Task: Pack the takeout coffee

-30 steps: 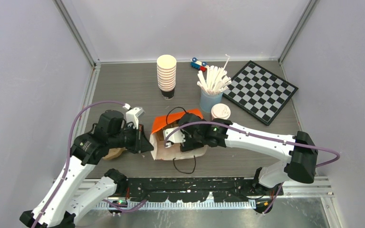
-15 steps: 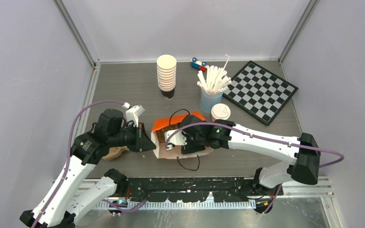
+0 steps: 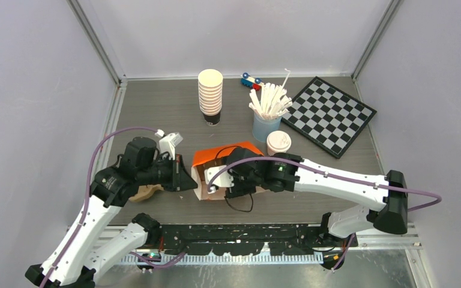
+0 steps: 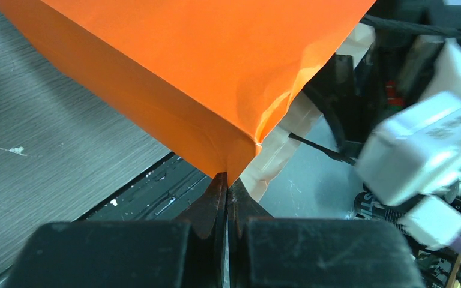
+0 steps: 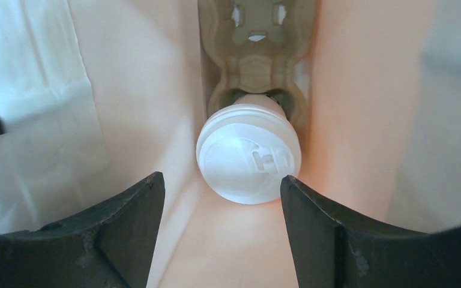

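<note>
An orange paper bag (image 3: 216, 157) stands upright mid-table, mouth up. My left gripper (image 4: 227, 180) is shut on the bag's corner edge (image 4: 240, 162), seen from above at the bag's left (image 3: 187, 181). The right gripper (image 3: 228, 179) reaches into the bag mouth. In the right wrist view its jaws (image 5: 221, 179) stand open and hold nothing. Just past the fingertips, one takeout coffee (image 5: 249, 155) sits in a brown pulp cup carrier (image 5: 257, 48) deep in the bag. A second takeout coffee (image 3: 278, 142) stands on the table behind the bag.
At the back stand a stack of lidless cream cups (image 3: 210, 95), a light-blue cup of white sticks (image 3: 266, 120) and a small toy car (image 3: 251, 81). A checkerboard (image 3: 328, 114) lies at the back right. A brown object (image 3: 145, 193) sits under the left arm. The bag's black handle loop (image 3: 240, 207) trails forward.
The right arm's elbow has swung right and its gripper has shifted slightly nearer inside the bag. The bag's handle loop moved with it. The left arm has held still.
</note>
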### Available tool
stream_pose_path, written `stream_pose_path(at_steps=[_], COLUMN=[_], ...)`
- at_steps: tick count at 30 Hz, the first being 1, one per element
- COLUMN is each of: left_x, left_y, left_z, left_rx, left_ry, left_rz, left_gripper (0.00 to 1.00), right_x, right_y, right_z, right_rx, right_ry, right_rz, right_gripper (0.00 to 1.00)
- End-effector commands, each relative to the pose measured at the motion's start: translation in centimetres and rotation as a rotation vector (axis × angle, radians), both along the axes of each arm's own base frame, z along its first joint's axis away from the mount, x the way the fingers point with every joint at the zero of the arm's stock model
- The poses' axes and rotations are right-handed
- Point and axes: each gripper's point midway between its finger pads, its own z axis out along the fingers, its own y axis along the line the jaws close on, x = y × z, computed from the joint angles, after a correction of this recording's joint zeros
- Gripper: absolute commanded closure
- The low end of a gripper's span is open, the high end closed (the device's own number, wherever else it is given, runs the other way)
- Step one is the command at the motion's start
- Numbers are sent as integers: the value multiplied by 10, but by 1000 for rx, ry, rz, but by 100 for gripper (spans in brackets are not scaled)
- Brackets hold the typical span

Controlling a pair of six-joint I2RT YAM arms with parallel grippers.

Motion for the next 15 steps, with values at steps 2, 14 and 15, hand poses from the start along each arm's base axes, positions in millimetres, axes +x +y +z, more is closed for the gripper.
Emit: stream_pose_path(at_steps=[2, 14, 15], left_x=[4, 5, 6], left_y=[-3, -2, -2], left_z=[17, 12, 13], left_rx=[-32, -16, -16], left_ry=[-47, -44, -48], left_rz=[-5, 0, -1], left_gripper=[100, 100, 100], right_x=[-7, -29, -30], right_y=[2, -9, -10], right_z=[53, 99, 106], right_rx=[162, 343, 370], right_ry=[3, 131, 137], right_rz=[-36, -141, -154], right_gripper=[25, 25, 25])
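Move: The coffee cup still on the table stands some 14 cm ahead of the open right gripper, 15 cm to its right and about 12 cm lower. The straw holder is 7 cm beyond that cup and 4 cm to its left. The packed cup sits inside the bag, about 4 cm ahead of the right gripper, 4 cm left and 9 cm down. The left gripper has the bag's rim corner between its fingers; from there the table cup lies roughly 20 cm ahead, 25 cm right and 17 cm down. Keep the left gripper still, shut on the bag's rim corner so the bag is held. Meanwhile lift the right gripper about 6 cm, up and away from the packed cup towards the bag's mouth, easing some 2 cm back and tilting the fingers roughly 15 degrees outward to the left. Leave its fingers open throughout. ##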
